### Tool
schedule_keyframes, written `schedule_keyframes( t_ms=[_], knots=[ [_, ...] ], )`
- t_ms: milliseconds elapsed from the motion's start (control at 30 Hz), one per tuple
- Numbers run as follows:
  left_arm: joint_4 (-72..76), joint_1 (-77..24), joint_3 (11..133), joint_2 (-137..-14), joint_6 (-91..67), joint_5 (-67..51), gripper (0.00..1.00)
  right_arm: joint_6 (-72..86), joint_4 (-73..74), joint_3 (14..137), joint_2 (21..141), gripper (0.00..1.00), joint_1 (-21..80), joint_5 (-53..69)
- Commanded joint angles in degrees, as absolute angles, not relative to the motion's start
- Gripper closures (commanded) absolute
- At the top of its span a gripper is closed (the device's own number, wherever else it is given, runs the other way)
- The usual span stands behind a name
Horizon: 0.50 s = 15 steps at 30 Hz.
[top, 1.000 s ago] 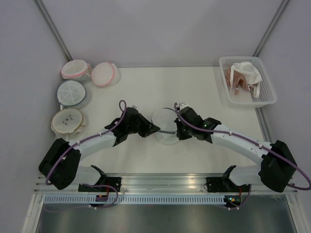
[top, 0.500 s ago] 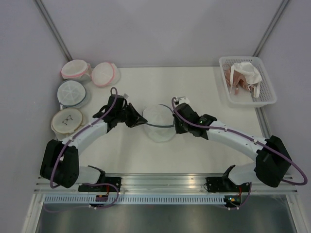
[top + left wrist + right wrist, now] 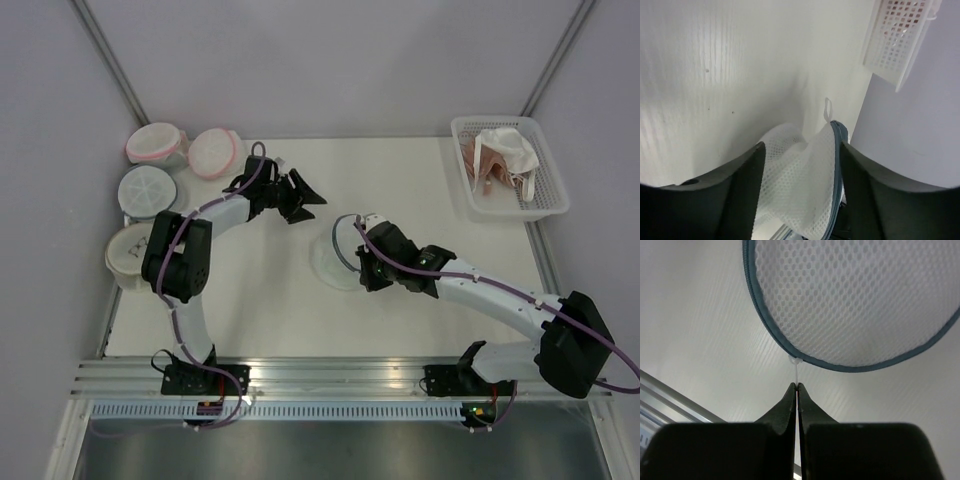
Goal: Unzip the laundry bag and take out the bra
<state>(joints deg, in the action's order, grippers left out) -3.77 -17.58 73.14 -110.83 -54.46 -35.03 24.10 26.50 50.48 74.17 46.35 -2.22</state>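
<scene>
The laundry bag (image 3: pixel 338 256), white mesh with a grey-blue zip rim, lies mid-table and fills the top of the right wrist view (image 3: pixel 855 300). My right gripper (image 3: pixel 364 270) is at the bag's right edge. It is shut (image 3: pixel 797 386) on the thin white zip pull (image 3: pixel 797 372) hanging from the rim. My left gripper (image 3: pixel 308 205) stands open up and to the left of the bag, apart from it. In the left wrist view the crumpled mesh (image 3: pixel 800 180) shows beyond the spread fingers (image 3: pixel 747 190). The bra does not show in any view.
A white basket (image 3: pixel 545 205) holding white and pinkish garments stands at the far right, also in the left wrist view (image 3: pixel 895 40). At the far left lie two pink-rimmed round bags (image 3: pixel 155 143) (image 3: pixel 215 152), a light-blue one (image 3: pixel 148 190) and a beige one (image 3: pixel 135 252).
My left gripper opened, let go of the bag and swung toward the back of the table. The bag shifted slightly right and nearer. The right gripper stayed shut on the pull.
</scene>
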Motion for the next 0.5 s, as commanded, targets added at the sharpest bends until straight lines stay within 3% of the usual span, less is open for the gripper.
schedule_keyframes(
  t_ms=[0, 100, 233, 467],
  knots=[
    [2.37, -16.61, 70.96, -105.93, -57.13, -34.02, 0.30, 23.56, 28.39, 49.75, 72.68, 0.99, 46.76, -0.18],
    [-1.38, -16.61, 62.10, -94.69, -57.22, -27.18, 0.13, 23.38, 27.25, 50.01, 73.56, 1.00, 46.76, -0.26],
    [-2.81, -17.40, 52.14, -82.28, -59.93, -24.26, 0.01, 23.03, 25.76, 50.97, 75.23, 0.99, 46.76, 2.63],
    [-3.08, -27.67, 46.32, -77.17, -62.84, -22.69, 0.01, 23.11, 23.29, 51.24, 74.97, 1.00, 46.76, 4.48]
  ],
)
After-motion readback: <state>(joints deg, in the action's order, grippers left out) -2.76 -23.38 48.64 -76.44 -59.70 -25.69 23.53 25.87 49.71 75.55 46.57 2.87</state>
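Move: The left hand, already opening, has the white laundry bag about 11 cm back, 6 to its right and some 4 lower. The far end of its blue zip edge is roughly 7 cm right and 2 back; the near end, 12 right and 15 back. From the right hand, which holds the bag's thin pull, the bag's middle lies about 6 cm ahead, 7 left and slightly lower. Left hand draws back about 11 cm, rising 7, fingers spreading wide; right keeps the laundry bag's pull pinched. ##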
